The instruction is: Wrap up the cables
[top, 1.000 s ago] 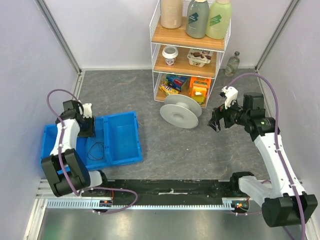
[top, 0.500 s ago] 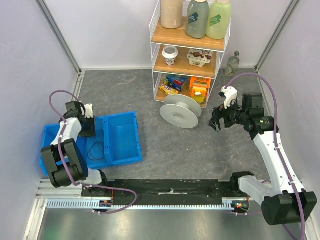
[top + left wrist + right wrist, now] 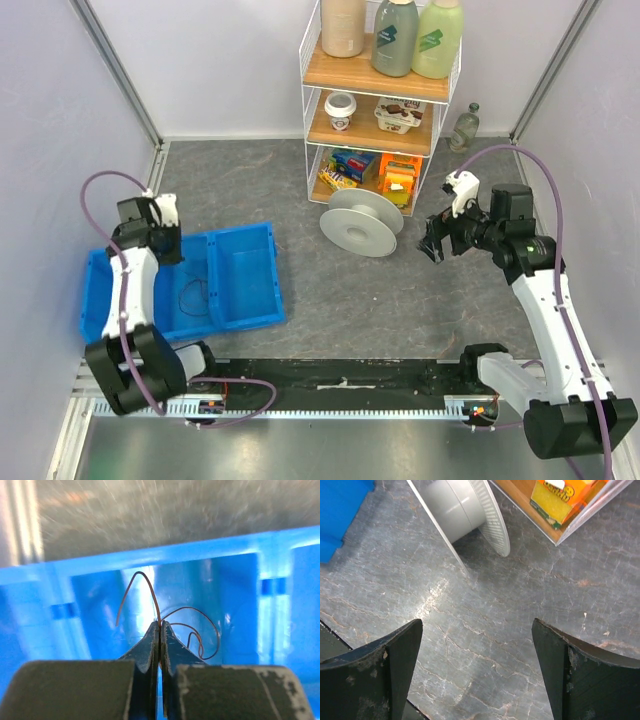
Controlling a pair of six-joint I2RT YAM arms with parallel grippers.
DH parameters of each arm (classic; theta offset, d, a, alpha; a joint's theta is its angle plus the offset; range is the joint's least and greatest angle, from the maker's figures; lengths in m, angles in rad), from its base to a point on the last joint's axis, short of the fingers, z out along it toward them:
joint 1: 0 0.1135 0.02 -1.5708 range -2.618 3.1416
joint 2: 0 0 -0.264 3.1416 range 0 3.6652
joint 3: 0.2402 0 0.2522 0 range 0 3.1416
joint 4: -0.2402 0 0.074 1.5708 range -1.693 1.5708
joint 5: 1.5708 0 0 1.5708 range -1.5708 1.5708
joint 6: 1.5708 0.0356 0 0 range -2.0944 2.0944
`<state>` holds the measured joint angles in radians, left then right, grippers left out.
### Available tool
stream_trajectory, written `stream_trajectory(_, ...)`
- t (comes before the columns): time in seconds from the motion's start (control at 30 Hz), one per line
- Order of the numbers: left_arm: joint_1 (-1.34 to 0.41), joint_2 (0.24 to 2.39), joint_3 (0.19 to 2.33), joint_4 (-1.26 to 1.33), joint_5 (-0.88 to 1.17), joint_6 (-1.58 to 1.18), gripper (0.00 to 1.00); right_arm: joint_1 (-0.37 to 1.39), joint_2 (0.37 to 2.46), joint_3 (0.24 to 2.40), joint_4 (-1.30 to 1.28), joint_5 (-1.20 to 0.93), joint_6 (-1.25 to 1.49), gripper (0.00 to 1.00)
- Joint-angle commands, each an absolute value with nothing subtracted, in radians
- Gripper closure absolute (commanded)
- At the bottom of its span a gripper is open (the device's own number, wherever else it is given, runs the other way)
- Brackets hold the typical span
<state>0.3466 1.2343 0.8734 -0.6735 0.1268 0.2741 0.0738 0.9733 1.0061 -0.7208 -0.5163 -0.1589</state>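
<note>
The cable is a very thin dark wire (image 3: 191, 608) in small loose loops inside the blue bin (image 3: 150, 560). My left gripper (image 3: 160, 625) is shut on one strand of it, which arches up from the tips. In the top view the left gripper (image 3: 163, 243) is over the bin's middle compartment, and the wire (image 3: 188, 296) trails below it on the bin floor. My right gripper (image 3: 432, 250) is open and empty, hovering right of the white spool (image 3: 362, 222). The right wrist view shows the gripper (image 3: 476, 623) above bare table, with the spool (image 3: 465, 505) ahead.
The blue bin (image 3: 240, 232) has three compartments and sits at the near left. A wire shelf rack (image 3: 378, 95) with bottles, cups and boxes stands behind the spool. A small glass bottle (image 3: 465, 127) stands to the rack's right. Grey walls close both sides.
My left wrist has moved up over the bin, now holding the wire. The right arm has barely moved.
</note>
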Motion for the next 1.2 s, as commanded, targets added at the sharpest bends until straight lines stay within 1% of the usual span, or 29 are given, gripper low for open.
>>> stream_trajectory(0.0, 0.344, 1.077, 1.086, -0.764, 0.195, 0.271, 0.98, 0.071, 0.945, 1.077, -0.712, -0.600, -0.182, 0.02)
stream_trajectory(0.1, 0.345, 1.029, 1.237, -0.831, 0.296, 0.285, 0.98, 0.071, 0.942, 1.097, -0.712, -0.629, -0.193, 0.02)
stream_trajectory(0.2, 0.345, 1.014, 1.385, -0.861, 0.447, 0.287, 0.98, 0.072, 0.948, 1.120, -0.712, -0.646, -0.204, 0.02)
stream_trajectory(0.37, 0.301, 1.052, 1.638, -0.842, 0.736, 0.169, 0.98, 0.071, 0.966, 1.167, -0.674, -0.716, -0.193, 0.02)
stream_trajectory(0.47, 0.194, 1.089, 1.744, -0.766, 0.831, 0.062, 0.98, 0.074, 0.971, 1.181, -0.618, -0.761, -0.167, 0.02)
stream_trajectory(0.63, -0.072, 1.173, 1.914, -0.672, 0.847, 0.011, 0.98, 0.077, 1.014, 1.242, -0.588, -0.769, -0.166, 0.02)
stream_trajectory(0.73, -0.164, 1.250, 2.014, -0.600, 0.896, -0.099, 0.98, 0.080, 1.028, 1.281, -0.565, -0.781, -0.141, 0.02)
stream_trajectory(0.83, -0.205, 1.327, 2.103, -0.473, 0.958, -0.314, 0.98, 0.078, 1.028, 1.298, -0.525, -0.792, -0.103, 0.02)
stream_trajectory(0.9, -0.236, 1.383, 2.161, -0.402, 1.041, -0.447, 0.98, 0.081, 1.025, 1.302, -0.505, -0.798, -0.086, 0.02)
stream_trajectory(0.97, -0.297, 1.413, 2.145, -0.365, 1.144, -0.523, 0.98, 0.080, 1.017, 1.312, -0.494, -0.792, -0.081, 0.02)
stream_trajectory(1.03, -0.351, 1.398, 2.045, -0.371, 1.228, -0.493, 0.98, 0.080, 1.002, 1.318, -0.482, -0.790, -0.072, 0.02)
stream_trajectory(1.17, -0.434, 1.333, 1.834, -0.472, 1.235, -0.343, 0.98, 0.080, 0.934, 1.286, -0.436, -0.805, -0.058, 0.02)
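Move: The left hand, with the cable already pinched over the blue bin, has the white spool about 42 cm to its right and 8 cm ahead, roughly level in height. The bin's middle lies some 6 cm back, 3 cm right and 6 cm below; the snack shelf's bottom board stands 17 cm ahead and 45 cm right, a little lower. From the open right hand the spool is about 8 cm ahead, 16 cm left and 13 cm down. Left pulls the pinched cable up some 45 cm from the bin, swinging 35 rightward; open right hand rises 15. ##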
